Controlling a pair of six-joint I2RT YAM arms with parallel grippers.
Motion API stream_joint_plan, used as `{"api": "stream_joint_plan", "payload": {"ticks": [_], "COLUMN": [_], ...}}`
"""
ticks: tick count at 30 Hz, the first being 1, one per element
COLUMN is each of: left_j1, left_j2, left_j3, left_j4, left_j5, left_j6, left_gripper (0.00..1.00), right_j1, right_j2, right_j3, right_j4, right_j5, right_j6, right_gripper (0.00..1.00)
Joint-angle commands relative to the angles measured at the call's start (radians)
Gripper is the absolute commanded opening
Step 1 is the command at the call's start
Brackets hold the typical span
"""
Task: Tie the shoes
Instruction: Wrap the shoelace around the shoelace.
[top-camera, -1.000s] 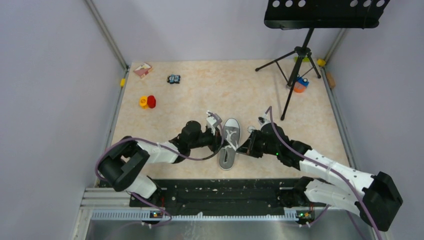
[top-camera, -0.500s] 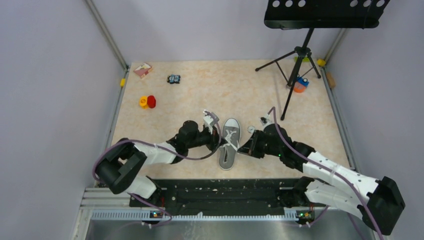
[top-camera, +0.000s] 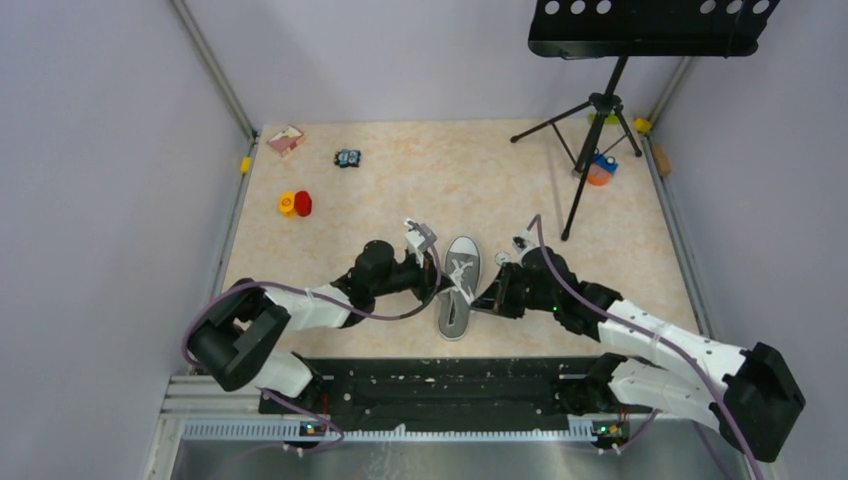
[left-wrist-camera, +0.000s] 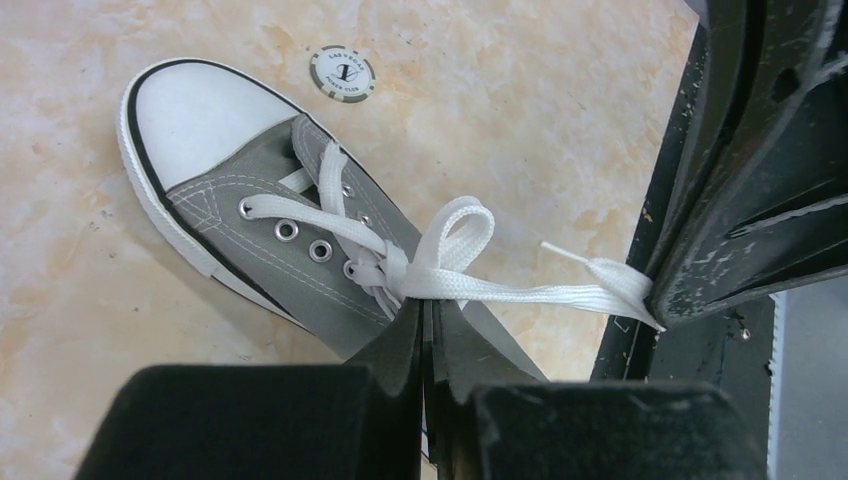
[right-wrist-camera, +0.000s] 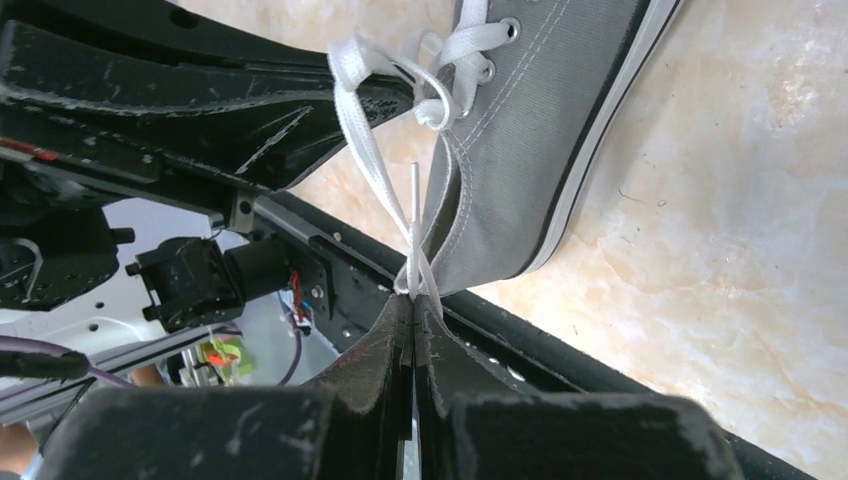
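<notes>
The shoe (top-camera: 458, 285), a grey sneaker with a white toe cap, lies in front of both arms with its toe pointing away. In the left wrist view the shoe (left-wrist-camera: 290, 240) shows a loose white lace loop (left-wrist-camera: 458, 228) over the eyelets. My left gripper (left-wrist-camera: 430, 305) is shut at the knot, a lace pinched at its tips. One strand runs taut to the right gripper's fingers (left-wrist-camera: 700, 250). In the right wrist view my right gripper (right-wrist-camera: 413, 297) is shut on two lace strands (right-wrist-camera: 372, 160) rising to the shoe (right-wrist-camera: 530, 140). From above, the left gripper (top-camera: 438, 277) and right gripper (top-camera: 484, 297) flank the shoe.
A poker chip (left-wrist-camera: 342, 73) lies just right of the shoe's front part. A music stand's tripod (top-camera: 590, 150) stands at the back right, an orange and blue object (top-camera: 600, 168) by its leg. Red and yellow cups (top-camera: 295, 204), a pink box (top-camera: 286, 139) and a small dark object (top-camera: 347, 157) sit at the back left.
Both arms shifted only slightly beside the shoe. Each gripper stays shut on its lace, and the shoe has not moved.
</notes>
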Motion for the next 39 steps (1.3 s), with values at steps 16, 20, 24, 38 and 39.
{"api": "stream_joint_plan", "payload": {"ticks": [16, 20, 24, 38, 39], "left_j1": [0.006, 0.006, 0.006, 0.006, 0.006], "left_j2": [-0.014, -0.009, -0.023, -0.065, -0.054], "left_j3": [-0.003, 0.011, 0.012, -0.02, -0.018], "left_j4": [0.034, -0.007, -0.031, -0.003, 0.01], "left_j5": [0.106, 0.12, 0.131, 0.119, 0.129], "left_j6": [-0.01, 0.004, 0.018, 0.041, 0.033], "left_gripper": [0.0, 0.0, 0.0, 0.0, 0.0], "right_j1": [-0.001, -0.006, -0.031, -0.128, -0.129], "right_j2": [0.157, 0.163, 0.171, 0.249, 0.263], "right_j3": [0.026, 0.059, 0.099, 0.127, 0.13], "right_j4": [0.09, 0.045, -0.015, 0.128, 0.138], "right_j5": [0.003, 0.023, 0.044, -0.146, -0.155], "right_j6": [-0.081, -0.141, -0.221, -0.331, -0.333], "right_gripper": [0.03, 0.28, 0.4, 0.47, 0.47]}}
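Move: Ahead and to the left of the right hand, which already holds the lace end, the lace loop sits in the left fingertips: about 4 cm farther out, 5 cm left, 2 cm lower. The shoe opening is some 4 cm left, 2 cm back and 7 cm below the right hand; the poker chip is 9 cm ahead, 8 cm right, on the table. From the left hand, the lace end lies about 4 cm back, 5 cm right and slightly higher. Lowering the lace end about 3.5 cm towards the shoe, the right hand opens to roughly half and lets go beside the left fingertips, then slides forward some 4 cm past them, rising a little, its wrist rolling about 10 degrees. The left hand keeps its pinch on the loop and draws back about 2 cm. ##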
